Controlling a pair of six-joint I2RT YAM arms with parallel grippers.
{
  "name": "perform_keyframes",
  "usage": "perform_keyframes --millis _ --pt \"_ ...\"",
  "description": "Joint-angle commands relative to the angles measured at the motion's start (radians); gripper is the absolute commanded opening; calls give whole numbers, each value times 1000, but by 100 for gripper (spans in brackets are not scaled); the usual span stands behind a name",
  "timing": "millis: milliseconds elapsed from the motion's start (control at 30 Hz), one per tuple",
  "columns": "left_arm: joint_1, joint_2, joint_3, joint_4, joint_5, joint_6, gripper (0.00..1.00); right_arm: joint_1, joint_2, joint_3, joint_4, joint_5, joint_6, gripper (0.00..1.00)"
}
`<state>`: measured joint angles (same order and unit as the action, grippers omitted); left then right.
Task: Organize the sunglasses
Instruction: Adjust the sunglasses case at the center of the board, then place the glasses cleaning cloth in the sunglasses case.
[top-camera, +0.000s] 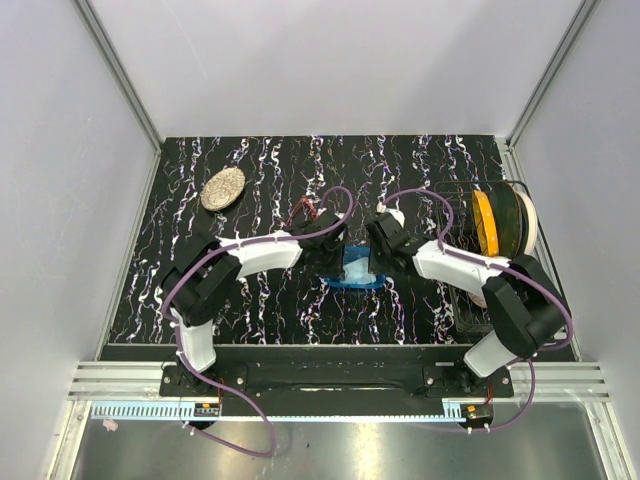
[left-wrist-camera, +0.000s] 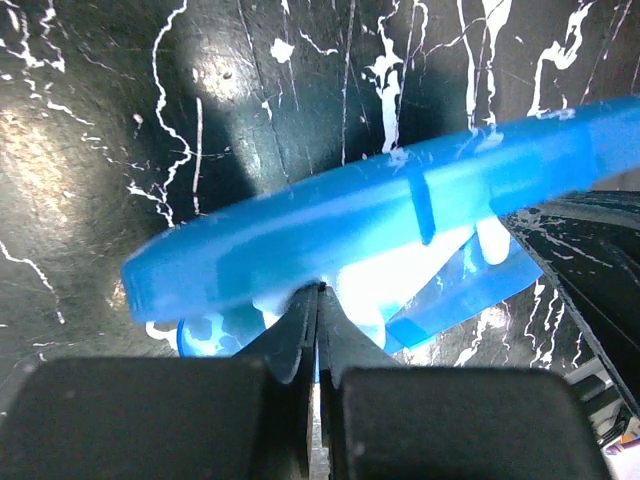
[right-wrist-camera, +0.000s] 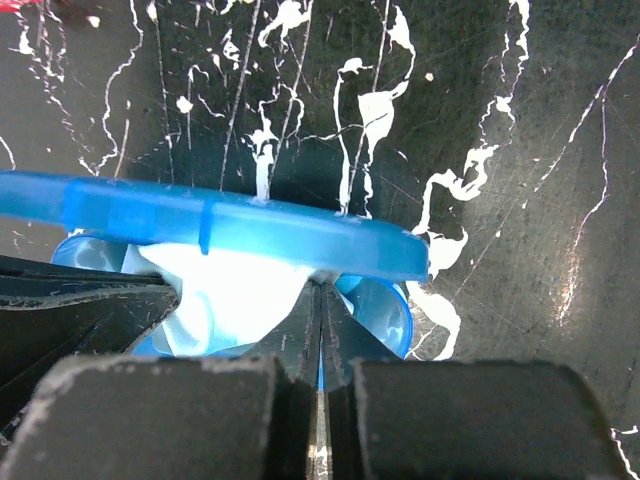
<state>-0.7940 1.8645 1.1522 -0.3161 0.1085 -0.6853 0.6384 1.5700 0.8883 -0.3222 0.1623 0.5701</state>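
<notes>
A glossy blue case (top-camera: 355, 272) lies open mid-table, its lid (left-wrist-camera: 380, 220) (right-wrist-camera: 240, 225) raised over the lower shell (right-wrist-camera: 385, 310). A pale cloth (left-wrist-camera: 400, 275) (right-wrist-camera: 240, 290) is bunched inside it. My left gripper (top-camera: 335, 235) (left-wrist-camera: 320, 288) is shut at the case's left end and my right gripper (top-camera: 378, 245) (right-wrist-camera: 321, 283) is shut at its right end. Both pairs of tips sit under the lid against the cloth; whether they pinch it I cannot tell. The sunglasses (top-camera: 303, 211), thin and red, lie just behind my left gripper.
A glittery beige oval case (top-camera: 222, 188) lies at the back left. On the right stands a black wire rack (top-camera: 470, 300) holding an orange disc (top-camera: 485, 222) and a white plate (top-camera: 522, 220). Grey walls close in three sides.
</notes>
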Motion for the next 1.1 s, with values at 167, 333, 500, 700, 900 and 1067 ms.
perform_keyframes --millis 167,333,500,700,900,1067 --pt "-22 -106 17 23 -59 26 0 -5 -113 -77 130 -12 31 0" --pt "-24 -129 29 2 -96 33 0 -5 -175 -118 178 12 53 0" --pt "-24 -137 59 -20 -151 53 0 -5 -209 -129 213 31 44 0" --pt "-22 -119 144 -95 -210 86 0 -5 -209 -78 203 54 17 0" --pt "-24 -152 184 -162 -210 105 0 -5 -231 -10 121 57 -7 0" --pt "-22 -183 198 -207 -179 110 0 -6 -243 44 31 34 -18 0"
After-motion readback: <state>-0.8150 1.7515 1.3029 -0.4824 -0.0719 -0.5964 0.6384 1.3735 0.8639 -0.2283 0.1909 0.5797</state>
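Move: Both closed grippers hold the cloth in the open sunglasses case, whose middle lies about 3 cm to the right and 1 cm ahead of the left hand, and some 5 cm to the right hand's left, level with it fore and aft; it is about 1 cm below both. The sunglasses lie roughly 12 cm ahead and 7 cm left of the left hand, about level in height. The dish rack's middle is some 27 cm right and 3 cm ahead of the right hand. Still pinching the cloth between them, both hands lift it up out of the open case, each rising about 7 cm and easing forward 2–3 cm, mostly in the second half. The fingertips swing forward roughly 13 degrees as the wrists tilt, and both grippers stay shut. ##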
